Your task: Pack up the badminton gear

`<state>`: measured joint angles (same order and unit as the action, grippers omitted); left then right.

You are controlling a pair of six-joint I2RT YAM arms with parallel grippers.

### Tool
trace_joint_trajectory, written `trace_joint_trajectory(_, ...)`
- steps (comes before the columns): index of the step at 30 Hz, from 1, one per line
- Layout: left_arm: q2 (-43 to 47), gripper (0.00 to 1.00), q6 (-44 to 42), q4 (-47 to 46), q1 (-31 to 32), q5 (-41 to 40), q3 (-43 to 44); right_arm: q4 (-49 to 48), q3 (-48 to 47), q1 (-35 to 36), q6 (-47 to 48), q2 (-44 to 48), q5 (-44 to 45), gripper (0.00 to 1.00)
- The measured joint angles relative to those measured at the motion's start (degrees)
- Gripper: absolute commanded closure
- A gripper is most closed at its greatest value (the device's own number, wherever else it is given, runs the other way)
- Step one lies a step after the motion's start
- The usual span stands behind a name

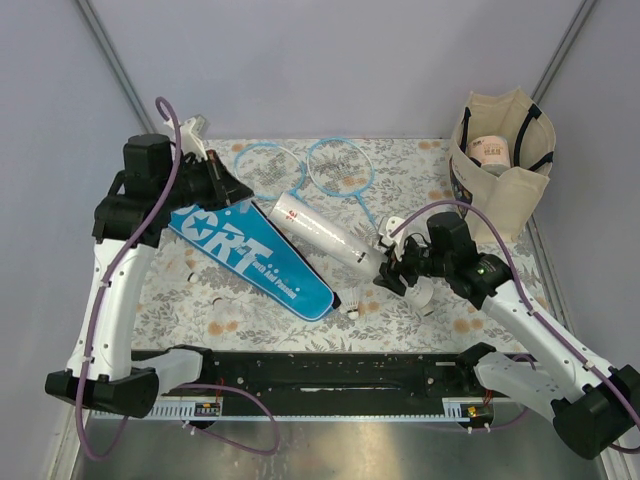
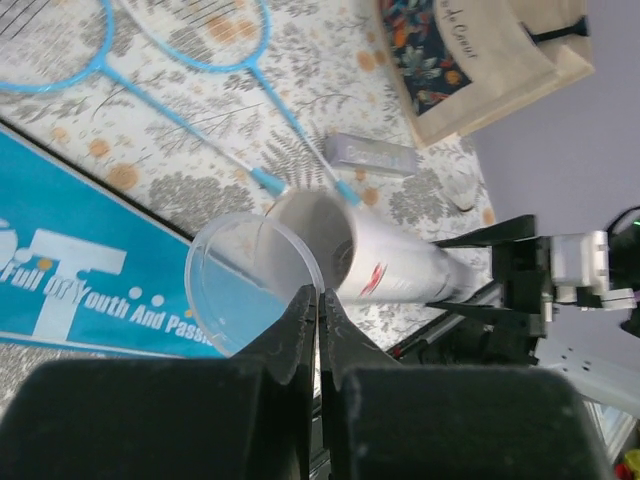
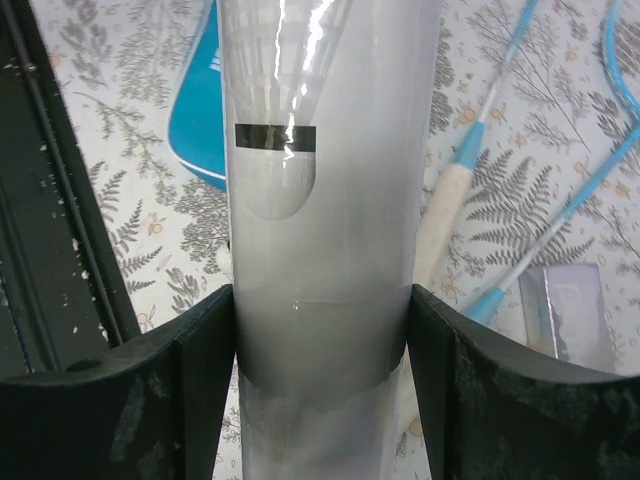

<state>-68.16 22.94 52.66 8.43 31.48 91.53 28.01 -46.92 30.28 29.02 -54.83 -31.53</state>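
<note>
The white tube (image 1: 320,232) lies slantwise over the mat. My right gripper (image 3: 322,300) is shut on its lower end, one finger on each side. Through the tube wall a shuttlecock (image 3: 275,140) with a black band shows faintly. The tube's open mouth (image 2: 315,235) faces my left gripper (image 2: 320,295), which is shut on the rim of a clear round lid (image 2: 250,280) held just beside the mouth. Two light-blue rackets (image 1: 340,165) lie behind the tube. The blue SPORT cover (image 1: 250,258) lies flat to its left. Another small white shuttlecock (image 1: 350,300) rests on the mat near the cover's tip.
A beige tote (image 1: 503,170) with black handles stands at the back right corner. A small silvery rectangular piece (image 2: 372,153) lies by the racket handles. A black rail (image 1: 320,370) runs along the near table edge.
</note>
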Motion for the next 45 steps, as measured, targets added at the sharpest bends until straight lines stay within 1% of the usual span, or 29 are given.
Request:
trace_joint_trajectory(5,4.3,1.00,1.8,-4.4,0.1,-6.1,-11.0,-2.2,-0.2,0.0,-6.4,0.4,8.0,0.52)
trace_joint_trajectory(7,5.3,1.00,3.2,-7.1,0.1,-6.8,-15.8,-4.1,-0.2,0.0,-9.9,1.3,11.4,0.52)
trace_joint_trajectory(10,6.0,1.00,7.2,-14.0,0.3,-6.0,-24.3,-7.7,0.1,0.0,-14.9,4.2,16.3,0.52)
trace_joint_trajectory(12,5.3,1.00,8.5,-15.5,1.9,-7.4,-27.6,-10.2,0.7,0.0,-18.4,6.8,19.8,0.51)
trace_joint_trajectory(16,0.8,1.00,8.9,-16.8,8.7,-13.5,-28.2,-14.3,1.8,0.0,-24.1,11.4,25.4,0.50)
trace_joint_trajectory(19,-3.7,1.00,9.4,-18.0,11.5,-17.6,-28.4,-16.4,3.5,0.0,-27.7,14.7,28.5,0.50)
trace_joint_trajectory(22,-8.8,1.00,9.2,-17.9,14.5,-25.1,-28.2,-17.0,4.8,0.0,-30.1,17.1,31.0,0.49)
trace_joint_trajectory(25,-14.1,1.00,9.3,-17.9,17.0,-29.8,-28.2,-17.4,6.0,0.1,-31.0,18.8,32.5,0.49)
trace_joint_trajectory(29,-19.9,1.00,9.7,-18.8,18.0,-34.4,-28.4,-17.8,7.5,0.1,-31.9,20.4,33.9,0.49)
trace_joint_trajectory(30,-21.2,0.96,9.8,-19.3,18.1,-35.2,-28.6,-17.9,7.8,0.1,-32.3,20.7,34.1,0.49)
trace_joint_trajectory(31,-22.1,0.89,9.9,-19.6,18.1,-35.7,-28.7,-17.9,8.0,0.1,-32.6,20.7,34.2,0.49)
trace_joint_trajectory(33,-24.0,0.73,10.4,-20.1,18.3,-36.5,-29.0,-17.9,8.3,0.1,-33.4,20.9,34.0,0.49)
trace_joint_trajectory(35,-24.3,0.56,10.4,-20.2,18.6,-37.2,-29.6,-17.9,8.4,0.1,-33.9,20.9,34.0,0.49)
trace_joint_trajectory(36,-24.2,0.49,10.3,-20.3,18.9,-37.6,-30.0,-17.9,8.4,0.1,-34.2,20.9,34.0,0.49)
trace_joint_trajectory(38,-23.3,0.42,9.5,-21.2,20.3,-37.8,-30.9,-17.4,8.4,0.1,-34.5,21.4,34.1,0.48)
trace_joint_trajectory(41,-19.9,0.37,6.8,-23.3,23.2,-35.7,-32.7,-15.6,8.4,0.1,-35.1,22.6,34.4,0.47)
trace_joint_trajectory(45,-15.4,0.37,2.6,-28.8,27.1,-28.5,-33.9,-11.8,7.8,0.1,-36.5,24.3,35.2,0.48)
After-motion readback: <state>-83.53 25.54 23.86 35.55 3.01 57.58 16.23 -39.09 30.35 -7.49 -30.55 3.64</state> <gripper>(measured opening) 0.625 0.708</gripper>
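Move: The left hand, already holding the clear cap, has its drop spot on the blue racket bag some 4 cm ahead, 2 cm right and 32 cm below; the tube's open mouth is about 2 cm ahead, 8 cm right and 7 cm lower. The right hand grips the tube, with the right racket's grip about 1 cm ahead, 7 cm right and 17 cm below, and the shuttlecock 3 cm back, 8 cm left, 17 cm below. The left hand carries the clear cap away from the tube's mouth, some 30 cm down to the blue bag with its fingers tipping steeply downward, opens to a bit over half and lets go of the cap, then rises about 4 cm while drawing right and back towards the shuttlecock. Meanwhile the right hand keeps its grip on the tube, going forward at first and then mostly right and up, about 8 cm each, over the right racket's grip while the wrist turns some 45 degrees clockwise. ##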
